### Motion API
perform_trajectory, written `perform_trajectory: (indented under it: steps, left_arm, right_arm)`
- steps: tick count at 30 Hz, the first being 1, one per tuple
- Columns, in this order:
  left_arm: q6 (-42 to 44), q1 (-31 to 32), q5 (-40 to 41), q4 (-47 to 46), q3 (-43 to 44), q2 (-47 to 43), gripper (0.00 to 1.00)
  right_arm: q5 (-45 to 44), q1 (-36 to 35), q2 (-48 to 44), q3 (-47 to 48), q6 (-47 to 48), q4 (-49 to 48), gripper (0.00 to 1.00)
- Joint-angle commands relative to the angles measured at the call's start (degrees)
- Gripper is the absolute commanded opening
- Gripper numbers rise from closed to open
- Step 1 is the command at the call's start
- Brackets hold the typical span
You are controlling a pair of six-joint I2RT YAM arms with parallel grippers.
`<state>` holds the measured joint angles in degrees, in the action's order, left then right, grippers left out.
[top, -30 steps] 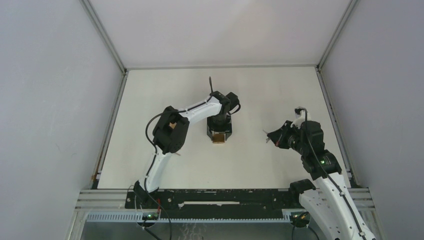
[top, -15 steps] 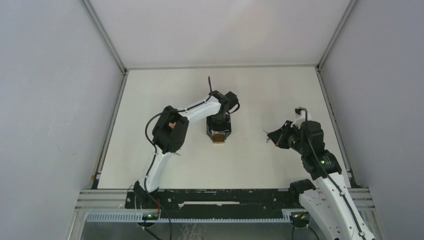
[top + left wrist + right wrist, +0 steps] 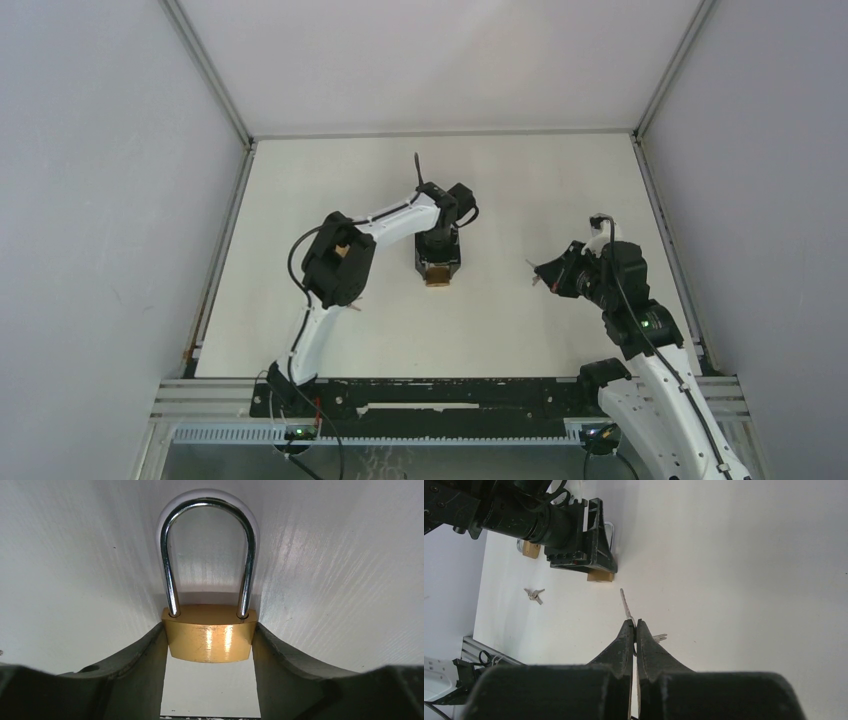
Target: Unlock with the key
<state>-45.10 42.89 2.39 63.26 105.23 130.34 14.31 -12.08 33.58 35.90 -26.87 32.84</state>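
A brass padlock (image 3: 210, 640) with a steel shackle (image 3: 207, 510) lies flat on the white table (image 3: 520, 180). In the top view the padlock (image 3: 436, 277) sits mid-table under my left gripper (image 3: 437, 262). The left gripper (image 3: 209, 630) is shut on the padlock, a finger pressed against each side of the brass body. My right gripper (image 3: 634, 622) is shut on the key (image 3: 625, 602), whose blade points out past the fingertips toward the padlock (image 3: 600, 576). In the top view the right gripper (image 3: 545, 272) hovers to the padlock's right, with a gap between key (image 3: 531, 266) and lock.
A second brass padlock (image 3: 529, 549) lies behind the left arm. A loose pair of keys (image 3: 535, 595) rests on the table near it. Another small key (image 3: 659, 637) hangs beside the right fingers. Grey walls enclose the table on three sides.
The left jaws have closed in onto the padlock's sides, and the left arm has stayed in place. The right arm and key have not moved.
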Motion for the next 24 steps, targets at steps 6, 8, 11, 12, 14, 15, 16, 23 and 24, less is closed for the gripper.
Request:
perform_trajectory:
  steps: [6, 8, 11, 12, 14, 15, 16, 23, 24]
  left_arm:
    - [-3.2, -0.5, -0.1, -8.8, -6.2, -7.4, 0.29]
    - [-3.6, -0.5, -0.4, -9.6, -6.8, -9.1, 0.29]
    - [-4.0, -0.5, -0.7, -10.2, -7.4, -11.3, 0.28]
    - [-4.1, -0.5, -0.9, -10.5, -7.6, -11.9, 0.28]
    - [-4.5, -0.5, -1.2, -11.2, -8.2, -13.4, 0.28]
    - [-4.9, -0.5, -1.6, -11.8, -8.6, -14.2, 0.28]
    - [-5.2, -0.5, -1.9, -12.5, -9.1, -15.0, 0.27]
    - [-8.6, -1.0, -5.8, -16.8, -11.6, -20.4, 0.23]
    - [-9.1, -1.1, -6.2, -17.3, -11.9, -21.4, 0.22]
  right_arm:
    - [1.7, 0.6, -0.4, 0.3, 0.1, -2.6, 0.00]
    - [2.0, 0.6, -0.5, 0.3, -0.3, -2.8, 0.00]
    - [2.6, 0.6, -0.7, 0.3, -1.0, -3.0, 0.00]
    - [2.9, 0.6, -0.8, 0.3, -1.2, -3.0, 0.00]
    - [3.6, 0.6, -1.0, 0.3, -1.5, -3.2, 0.00]
    - [4.0, 0.6, -1.1, 0.3, -1.6, -3.3, 0.00]
    - [4.4, 0.5, -1.1, 0.4, -1.7, -3.4, 0.00]
    - [6.8, 0.2, -1.4, 0.7, -2.7, -4.9, 0.00]
    - [7.1, 0.1, -1.4, 0.7, -2.8, -5.2, 0.00]
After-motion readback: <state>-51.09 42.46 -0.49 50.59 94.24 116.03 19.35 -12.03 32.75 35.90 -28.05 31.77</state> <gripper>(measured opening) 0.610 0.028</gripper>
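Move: The left hand is already closed on the padlock's body down at the table. The key, held in the right fingers, is about 20 cm to its right, 5 cm nearer the base and roughly 15 cm higher. The loose keys lie some 21 cm to the left and 7 cm back, the spare padlock about 24 cm left and 4 cm ahead. From the right hand, the gripped padlock is around 21 cm left, 7 cm ahead and 16 cm below. Upward, barely stirring at first and then quickening, the left hand lifts the padlock about 5.5 cm off the table, drifting some 2 cm right towards the key and tilting so its fingertips swing right and forward by 15–20 degrees, grip kept. The right hand, still pinching the key, eases about 1.5 cm left towards the padlock, rising slightly. ##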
